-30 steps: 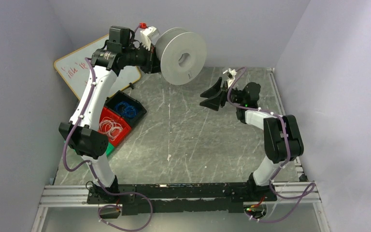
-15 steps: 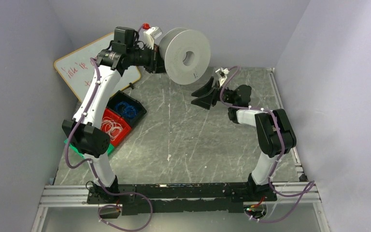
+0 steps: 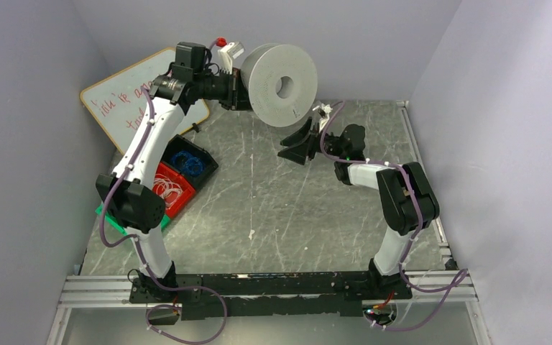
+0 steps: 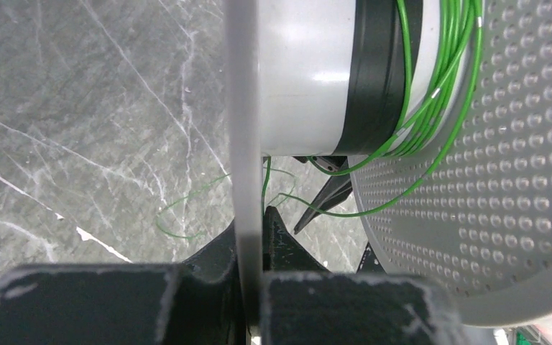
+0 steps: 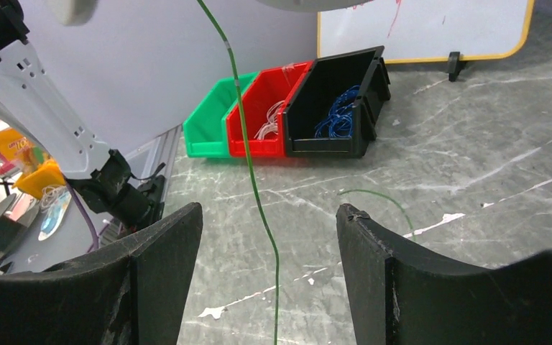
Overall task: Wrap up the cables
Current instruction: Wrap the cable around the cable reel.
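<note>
My left gripper [image 3: 241,90] is shut on one flange [image 4: 244,129] of a grey spool [image 3: 282,85] and holds it up over the back of the table. The thin green cable [image 4: 438,79] is wound a few turns round the spool's hub. A loose strand [image 4: 187,219] trails from it down to the table. My right gripper [image 3: 292,146] stands open just below and to the right of the spool. In the right wrist view the green cable [image 5: 251,180] hangs straight down between the open fingers [image 5: 162,248], touching neither.
Green [image 5: 212,122], red [image 5: 269,108] and black [image 5: 338,108] bins sit in a row at the left of the table [image 3: 273,208]; the black one holds blue coils, the red one whitish coils. A whiteboard [image 3: 126,93] leans against the back left wall.
The left arm has carried the spool a little to the right. The right gripper has moved left, to under the spool, staying open.
</note>
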`<state>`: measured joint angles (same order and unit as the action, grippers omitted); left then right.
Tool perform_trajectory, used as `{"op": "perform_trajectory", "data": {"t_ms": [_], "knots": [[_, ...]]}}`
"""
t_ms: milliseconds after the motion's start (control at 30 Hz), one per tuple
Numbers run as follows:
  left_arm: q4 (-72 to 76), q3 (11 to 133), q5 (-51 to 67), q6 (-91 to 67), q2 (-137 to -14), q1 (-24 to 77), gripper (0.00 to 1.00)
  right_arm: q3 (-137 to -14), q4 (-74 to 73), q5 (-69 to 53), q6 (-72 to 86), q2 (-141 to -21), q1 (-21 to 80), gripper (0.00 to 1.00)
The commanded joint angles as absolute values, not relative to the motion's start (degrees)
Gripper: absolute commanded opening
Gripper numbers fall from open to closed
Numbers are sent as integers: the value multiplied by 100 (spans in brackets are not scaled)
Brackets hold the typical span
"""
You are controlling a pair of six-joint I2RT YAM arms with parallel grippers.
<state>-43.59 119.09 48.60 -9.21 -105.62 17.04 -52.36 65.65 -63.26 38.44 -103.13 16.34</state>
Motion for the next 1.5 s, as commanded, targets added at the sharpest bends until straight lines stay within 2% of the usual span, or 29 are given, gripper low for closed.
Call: {"op": "perform_trajectory", "data": {"t_ms": [0, 233, 533, 600, 667, 800, 900, 1000, 1167, 1200, 1300, 1400, 1467], "knots": [[-3808, 11917, 5270, -1168, -10434, 1788, 2, -5322, 6806, -6290, 3702, -10170, 1709, 71], [-3723, 11974, 5311, -1343, -10505, 1802, 2, -5300, 7625, -6429, 4312, -10345, 1957, 63], [-3634, 12032, 5458, -1506, -10572, 1802, 2, -5313, 7628, -6317, 4431, -10497, 2021, 59], [-3623, 12032, 5490, -1548, -10578, 1808, 2, -5351, 7644, -6338, 4492, -10547, 2041, 50], [-3615, 12037, 5493, -1573, -10582, 1803, 2, -5400, 7671, -6381, 4596, -10601, 2060, 36], [-3639, 12045, 5497, -1590, -10565, 1806, 2, -5509, 7515, -6471, 4650, -10652, 2052, 0], [-3800, 12119, 5248, -1483, -10511, 1790, 2, -5646, 6599, -6420, 4412, -10537, 1956, 0], [-4131, 12195, 5022, -1043, -10394, 1723, 2, -5647, 6532, -6422, 4804, -10471, 1686, 0], [-4653, 12043, 5002, 13, -10125, 1548, 2, -5840, 8113, -6831, 6792, -10803, 1104, 0], [-4758, 12004, 4996, 282, -10080, 1533, 2, -5871, 8405, -6859, 7098, -10846, 998, 3], [-5052, 11893, 4840, 946, -9979, 1527, 2, -5849, 8618, -6858, 7409, -10745, 726, 0], [-5277, 11815, 4582, 1401, -9927, 1529, 2, -5903, 8183, -6925, 7446, -10556, 572, 0], [-5383, 11765, 4325, 1694, -9924, 1529, 2, -6099, 7318, -7078, 7358, -10457, 481, 0]]}}
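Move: The green cable hangs from the reel through the right hand's open fingers, about 2 cm left of its hand point and 1 cm back, level with it. The reel is some 18 cm above the right hand and 4 cm left, about level front to back; the black bin lies roughly 30 cm left, 5 cm ahead and 20 cm below. From the left hand, which grips the flange, the reel's middle is about 9 cm right, 3 cm back and 5 cm up, and that cable 11 cm right, 5 cm back, 13 cm down. Easing left and slightly back by 2–3 cm, the right hand shuts its fingers on the hanging cable, then draws it away from the reel about 9 cm to the right, also forward and up, the wrist turning some 20 degrees. The left hand keeps the flange pinched, nearly still at first, then shifts roughly 4 cm left and down while turning the reel a little. ##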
